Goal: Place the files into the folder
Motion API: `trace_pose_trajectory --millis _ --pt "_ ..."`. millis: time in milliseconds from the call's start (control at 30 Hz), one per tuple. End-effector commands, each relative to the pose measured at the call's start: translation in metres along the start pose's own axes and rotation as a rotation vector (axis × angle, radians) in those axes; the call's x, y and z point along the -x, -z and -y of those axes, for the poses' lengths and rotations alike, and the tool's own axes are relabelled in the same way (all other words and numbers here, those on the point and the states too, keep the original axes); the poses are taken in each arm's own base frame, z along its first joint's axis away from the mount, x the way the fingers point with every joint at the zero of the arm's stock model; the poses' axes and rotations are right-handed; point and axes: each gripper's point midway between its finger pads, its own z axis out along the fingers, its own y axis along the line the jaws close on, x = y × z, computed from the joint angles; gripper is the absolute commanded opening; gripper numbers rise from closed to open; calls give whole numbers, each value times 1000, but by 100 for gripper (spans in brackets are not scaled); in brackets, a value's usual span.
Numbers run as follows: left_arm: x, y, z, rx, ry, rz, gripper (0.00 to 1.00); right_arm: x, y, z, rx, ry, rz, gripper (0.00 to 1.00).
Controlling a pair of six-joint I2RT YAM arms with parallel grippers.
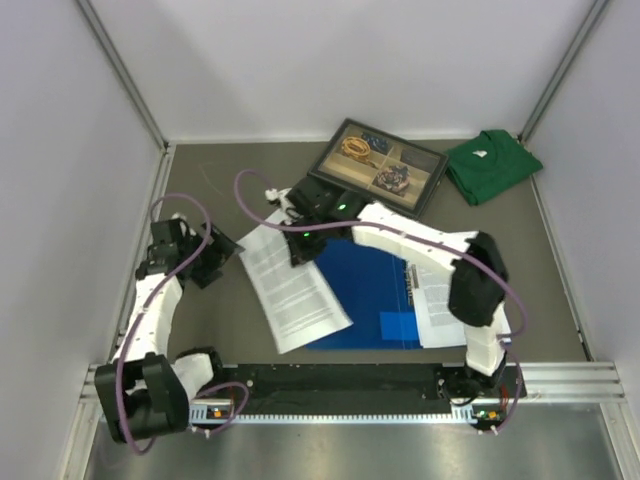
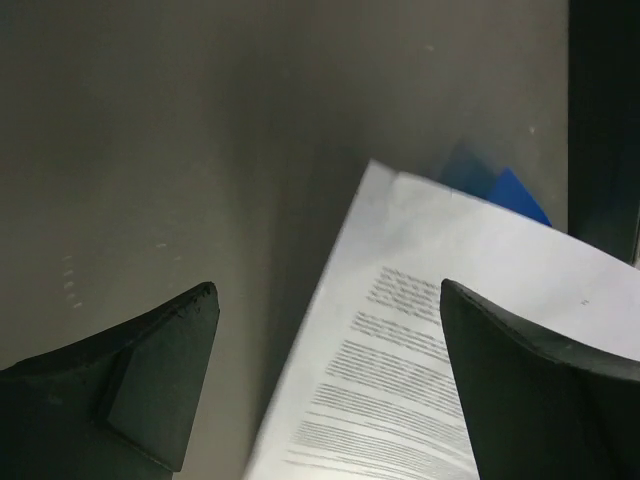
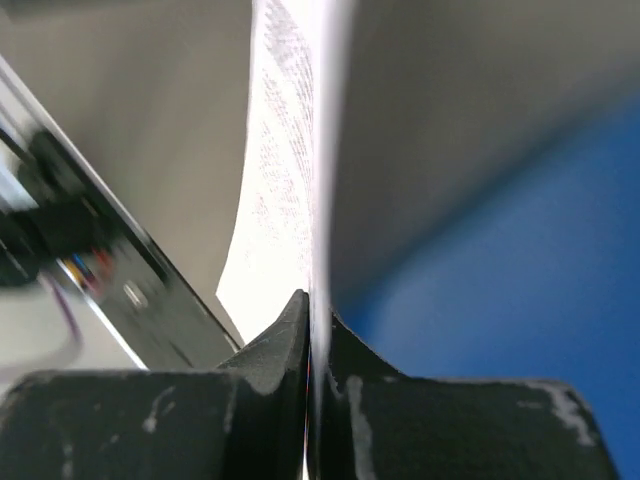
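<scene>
The blue folder [image 1: 365, 285] lies flat mid-table, a lighter blue pocket [image 1: 400, 325] at its near edge. One printed sheet of the files [image 1: 290, 285] lies slanted over the folder's left side. More printed sheets [image 1: 440, 300] rest on its right part, half hidden by the right arm. My right gripper [image 1: 300, 245] is shut on the slanted sheet's far edge; in the right wrist view the paper [image 3: 285, 150] runs edge-on between the closed gripper [image 3: 318, 318], folder [image 3: 540, 260] beneath. My left gripper [image 1: 215, 262] stands open left of that sheet [image 2: 440, 330], holding nothing [image 2: 328, 290].
A black-framed compartment tray [image 1: 380, 167] sits at the back centre, with a folded green shirt [image 1: 492, 165] to its right. Grey walls close in left, right and rear. A metal rail [image 1: 400, 380] carrying the arm bases runs along the near edge.
</scene>
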Motion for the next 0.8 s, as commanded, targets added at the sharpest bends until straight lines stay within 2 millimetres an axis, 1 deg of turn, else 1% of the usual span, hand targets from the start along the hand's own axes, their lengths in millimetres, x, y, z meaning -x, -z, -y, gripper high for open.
trace_pose_trajectory --millis 0,33,67,100,133,167,200,233,267,300,333,367,400,433,467,500,567,600,667,700,767 --pt "0 4 69 -132 -169 49 96 -59 91 83 -136 68 -219 0" --pt "-3 1 75 -134 -185 35 95 -63 105 107 -159 29 -221 0" --pt "-17 1 95 -176 -239 5 95 -65 126 122 -239 37 -191 0" --pt "-22 0 104 -192 -252 -10 95 -83 134 139 -303 27 -228 0" --pt "-30 -6 108 -199 -262 -43 95 -88 145 153 -345 57 -227 0" --pt "-40 -8 121 -228 -291 -66 94 -94 158 173 -409 29 -221 0" --pt "-47 -16 123 -222 -304 -96 94 -105 169 181 -430 4 -205 0" --pt "-53 -19 128 -227 -320 -114 93 -112 175 188 -442 -15 -207 0" --pt "-63 -20 138 -245 -355 -136 93 -119 183 201 -463 -57 -204 0" --pt "-70 -28 137 -231 -366 -164 94 -130 190 210 -500 -80 -209 0" --pt "-76 -30 141 -238 -384 -182 94 -136 195 216 -517 -85 -215 0" --pt "-86 -30 148 -263 -416 -215 94 -147 197 222 -526 -98 -233 0" --pt "-95 -39 145 -245 -427 -256 95 -153 204 231 -554 -122 -233 0" --pt "-102 -42 144 -239 -436 -290 95 -155 211 235 -565 -109 -222 0" --pt "-106 -42 150 -252 -459 -312 95 -164 214 240 -577 -120 -238 0" --pt "-112 -48 144 -227 -467 -346 96 -169 223 250 -599 -153 -231 0" --pt "-117 -50 144 -229 -493 -372 97 -173 234 258 -620 -155 -219 0" --pt "-119 -52 142 -225 -498 -384 98 -175 241 267 -630 -186 -203 0" --pt "-123 -52 142 -236 -508 -404 98 -171 243 272 -611 -174 -175 0" --pt "-125 -54 139 -231 -511 -419 98 -173 246 278 -614 -171 -174 0" --pt "-128 -54 136 -226 -520 -438 98 -179 243 285 -609 -180 -190 0"
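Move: The pages already in the folder's right half, where the held file is bound, lie about 42 cm to the right hand's right, level with it, and some 13 cm below. The open blue cover is 17 cm to its right, the binder rings 30 cm to its right, and the organizer box about 22 cm right and 29 cm ahead. From the empty left hand, the blue cover's middle is some 34 cm right, 3 cm back and 9 cm below. The file, still pinched in the right hand's shut fingers, is swept rightward about 40 cm across the blue cover and rings to the folder's right half, fast and then easing. The wrist swings the fingers some 30 degrees from slanting left to nearly straight down. The left hand, wide open, follows about 18 cm right to the cover's left edge, rising a little, then sinking, and turning clockwise. ##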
